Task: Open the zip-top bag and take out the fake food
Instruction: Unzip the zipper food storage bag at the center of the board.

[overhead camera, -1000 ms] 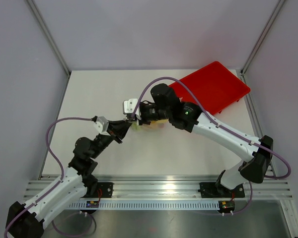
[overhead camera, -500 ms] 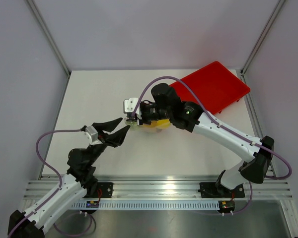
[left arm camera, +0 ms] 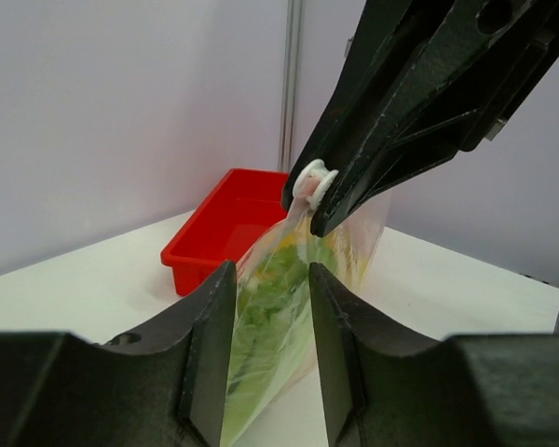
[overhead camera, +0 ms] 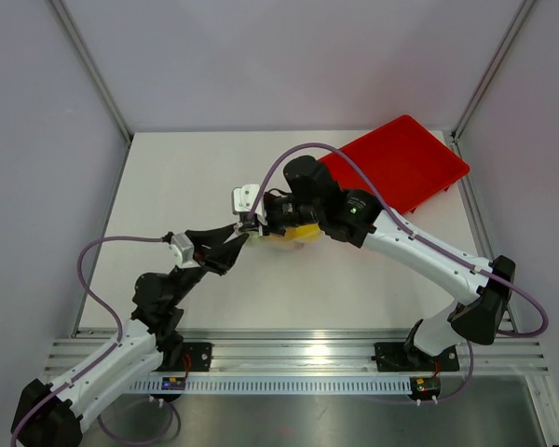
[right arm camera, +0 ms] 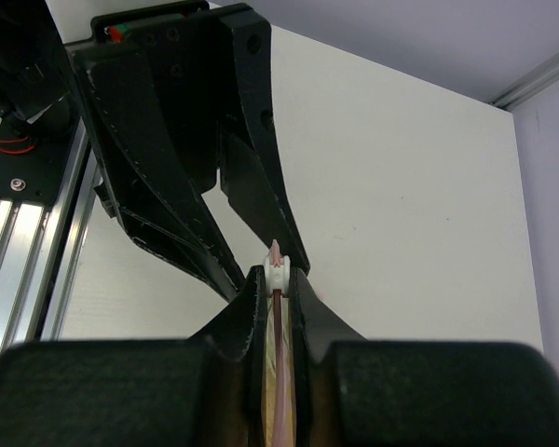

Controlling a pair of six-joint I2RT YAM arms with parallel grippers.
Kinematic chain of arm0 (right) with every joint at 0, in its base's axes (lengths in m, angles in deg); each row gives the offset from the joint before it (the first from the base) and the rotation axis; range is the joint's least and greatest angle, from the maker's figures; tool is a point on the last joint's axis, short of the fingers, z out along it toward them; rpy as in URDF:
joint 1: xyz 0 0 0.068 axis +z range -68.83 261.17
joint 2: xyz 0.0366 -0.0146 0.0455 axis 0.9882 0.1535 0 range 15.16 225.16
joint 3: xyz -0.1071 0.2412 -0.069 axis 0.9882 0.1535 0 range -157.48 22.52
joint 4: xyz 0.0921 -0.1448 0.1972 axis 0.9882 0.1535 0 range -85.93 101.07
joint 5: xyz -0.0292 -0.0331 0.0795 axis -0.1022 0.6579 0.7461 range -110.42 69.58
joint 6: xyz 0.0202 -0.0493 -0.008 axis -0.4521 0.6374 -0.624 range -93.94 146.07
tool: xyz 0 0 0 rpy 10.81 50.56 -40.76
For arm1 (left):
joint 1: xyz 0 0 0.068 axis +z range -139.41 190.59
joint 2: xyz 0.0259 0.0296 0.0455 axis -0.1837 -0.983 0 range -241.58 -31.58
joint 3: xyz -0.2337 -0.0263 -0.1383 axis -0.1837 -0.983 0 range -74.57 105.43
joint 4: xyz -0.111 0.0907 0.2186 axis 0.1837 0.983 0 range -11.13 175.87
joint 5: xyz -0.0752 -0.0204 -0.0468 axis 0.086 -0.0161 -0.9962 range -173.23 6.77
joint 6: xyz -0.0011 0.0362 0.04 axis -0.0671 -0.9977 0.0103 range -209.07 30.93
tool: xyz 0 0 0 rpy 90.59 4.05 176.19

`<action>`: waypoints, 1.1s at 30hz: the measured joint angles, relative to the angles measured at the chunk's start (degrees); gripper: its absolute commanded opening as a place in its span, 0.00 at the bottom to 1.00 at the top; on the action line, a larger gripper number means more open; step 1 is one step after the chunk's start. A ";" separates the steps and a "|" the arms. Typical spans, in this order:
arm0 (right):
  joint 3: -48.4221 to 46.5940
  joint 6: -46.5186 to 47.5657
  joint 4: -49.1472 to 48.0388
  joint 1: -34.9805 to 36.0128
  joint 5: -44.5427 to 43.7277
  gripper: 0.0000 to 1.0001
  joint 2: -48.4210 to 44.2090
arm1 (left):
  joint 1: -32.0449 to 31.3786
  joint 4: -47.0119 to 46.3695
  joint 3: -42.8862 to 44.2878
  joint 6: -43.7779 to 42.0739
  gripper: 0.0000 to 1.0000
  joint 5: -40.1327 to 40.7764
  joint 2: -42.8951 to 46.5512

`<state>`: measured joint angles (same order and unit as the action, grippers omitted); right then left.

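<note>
The zip-top bag point(overhead camera: 293, 233) hangs above the table near its middle, held by its top. My right gripper point(overhead camera: 252, 223) point(right arm camera: 277, 275) is shut on the bag's white slider point(right arm camera: 277, 270), and the pink zip strip point(right arm camera: 278, 372) runs back between its fingers. Green and yellow fake food point(left arm camera: 278, 279) shows through the clear plastic. My left gripper point(overhead camera: 235, 240) point(left arm camera: 270, 279) is open just below the right one. The hanging bag point(left arm camera: 261, 358) passes between its fingers, lying against the left finger point(left arm camera: 210, 326), with a gap to the other finger.
The red tray point(overhead camera: 396, 168) point(left arm camera: 225, 219) sits at the back right corner, tilted against the frame post. White table surface point(overhead camera: 168, 177) lies to the left, walled in by grey panels and metal posts.
The left gripper opened wide, pulled back to the left, then came forward again, and its fingers now straddle the bag at a narrower gap. The right gripper and the bag held still.
</note>
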<state>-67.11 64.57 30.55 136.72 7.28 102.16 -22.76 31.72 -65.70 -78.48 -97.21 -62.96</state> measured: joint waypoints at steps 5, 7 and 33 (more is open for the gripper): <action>-0.04 0.02 0.02 0.00 0.04 0.00 0.00 | 0.00 0.04 0.52 -0.24 0.16 -1.33 -1.27; -0.07 0.00 0.00 0.00 0.04 0.00 0.00 | 0.00 0.11 0.63 -0.31 0.10 -1.70 -1.33; 5.84 -1.40 -1.95 0.55 -4.42 0.00 -3.89 | -0.50 3.91 0.72 3.67 0.00 0.57 1.33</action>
<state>-61.27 63.17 28.61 137.27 2.87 98.27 -23.26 35.63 -64.98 -74.80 -96.64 -61.62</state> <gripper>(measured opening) 0.121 0.002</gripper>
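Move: The bag's clear upper film hangs between the left hand's half-open fingertips, about 1 cm ahead and 1 cm right, level with them. The white zip slider, still held by the right fingers, sits roughly 4 cm above the left hand point, 1 cm ahead and 2 cm right. The yellow food in the bag is some 8 cm ahead, 14 cm right and 8 cm below. From the right hand, the film to be pinched lies straight below by about 4 cm and 1 cm left. The bag's film just below the slider gets pinched as the left fingers go from about half open to shut, that hand staying within a centimetre of its place. The right hand keeps its grip on the slider, waits, then eases about 1.5 cm right and 1 cm down, away from the left hand's side, turning slightly clockwise. ##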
